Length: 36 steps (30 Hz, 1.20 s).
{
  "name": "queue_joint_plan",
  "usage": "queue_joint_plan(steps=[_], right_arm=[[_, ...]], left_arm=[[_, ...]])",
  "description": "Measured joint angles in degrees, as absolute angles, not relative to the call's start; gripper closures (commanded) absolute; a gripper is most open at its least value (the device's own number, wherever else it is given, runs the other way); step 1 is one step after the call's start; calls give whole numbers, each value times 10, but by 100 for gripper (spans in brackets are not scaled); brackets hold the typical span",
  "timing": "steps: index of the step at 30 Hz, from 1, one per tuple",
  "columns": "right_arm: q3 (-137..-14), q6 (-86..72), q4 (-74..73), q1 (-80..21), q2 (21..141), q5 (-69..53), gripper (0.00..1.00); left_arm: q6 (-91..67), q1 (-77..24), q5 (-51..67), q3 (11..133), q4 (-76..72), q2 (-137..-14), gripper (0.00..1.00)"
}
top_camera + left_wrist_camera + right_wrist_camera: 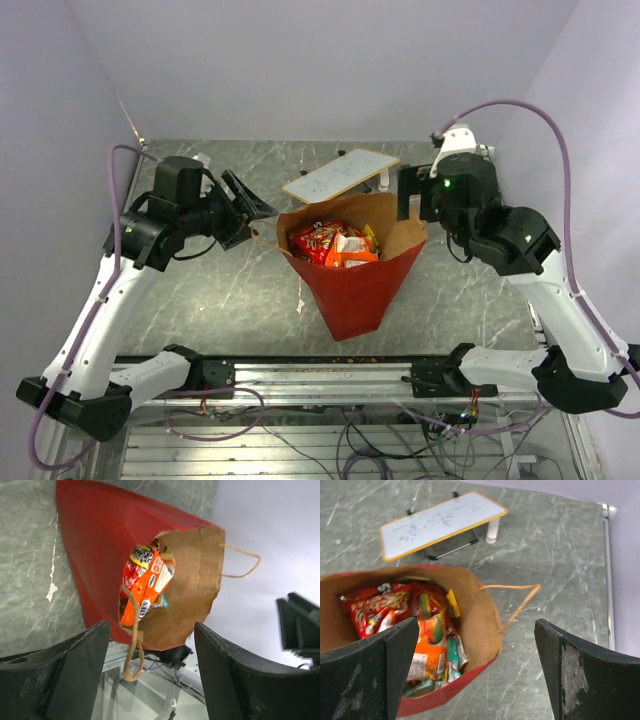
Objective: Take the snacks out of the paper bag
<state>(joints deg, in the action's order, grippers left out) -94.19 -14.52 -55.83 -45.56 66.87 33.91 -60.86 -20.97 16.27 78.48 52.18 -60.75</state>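
Note:
The paper bag stands mid-table, red outside and brown inside, with its mouth open upward. Several snacks fill it: red and orange packets on top. My left gripper hovers just left of the bag's rim, open and holding nothing. In the left wrist view the paper bag and snacks lie beyond the left gripper, and a string handle dangles between the fingers. My right gripper is open at the bag's right rim. The right wrist view shows the right gripper above the paper bag and its snacks.
A small white board with a tan edge stands tilted behind the bag, seen again as the board in the right wrist view. The bag's other string handle sticks out from the bag's right rim, above the marble tabletop. A metal rail runs along the near edge.

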Motion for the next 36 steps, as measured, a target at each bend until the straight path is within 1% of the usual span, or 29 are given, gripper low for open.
queue_joint_plan(steps=[7, 11, 13, 19, 20, 21, 23, 24, 25, 26, 30, 36], right_arm=[[-946, -160, -561, -335, 689, 290, 0], [-955, -170, -559, -229, 735, 220, 1], [-950, -177, -556, -188, 754, 184, 7], [-881, -195, -516, -140, 758, 69, 34], [-871, -195, -510, -136, 759, 56, 42], [-860, -194, -507, -132, 761, 42, 52], [-851, -190, -504, -128, 767, 21, 86], [-849, -188, -500, -126, 769, 10, 99], [-847, -186, -497, -126, 769, -2, 100], [-847, -181, -496, -126, 769, -13, 100], [-847, -157, -491, -125, 757, -79, 100], [-846, -143, -492, -144, 719, -206, 100]], left_arm=[[-626, -319, 128, 750, 485, -615, 27], [-633, -366, 108, 752, 469, -646, 36], [-633, -373, 100, 755, 466, -659, 42], [-625, -374, 83, 756, 464, -660, 60], [-624, -374, 82, 756, 464, -658, 62], [-623, -374, 81, 756, 464, -655, 65], [-620, -374, 78, 755, 463, -649, 77], [-617, -374, 77, 755, 463, -646, 83], [-612, -374, 75, 755, 462, -643, 90], [-608, -373, 72, 756, 462, -642, 93], [-585, -359, 68, 783, 484, -657, 93], [-548, -306, 73, 858, 542, -714, 93]])
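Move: The paper bag's left handle sticks up about 6 cm to the left hand's right, 2 cm back and 3 cm below; the snacks lie some 17 cm to that hand's right, 3 cm ahead and 16 cm down. The right handle is roughly 8 cm ahead of the right hand, 5 cm to its right and 11 cm below. From that hand the snacks are about 11 cm left, level fore and aft, some 21 cm down; the whiteboard is about 22 cm ahead, 10 cm left and 30 cm below. The left hand slides about 7 cm right and a little down, turning some 10 degrees clockwise, and pinches the bag's left handle, while the wide-open right hand reaches forward, right and some 11 cm down, tipping its fingers down, and shuts on the right handle. Holding both, the right hand draws back, left and up a few centimetres, turning about 25 degrees counter-clockwise, as the left eases forward and left. ##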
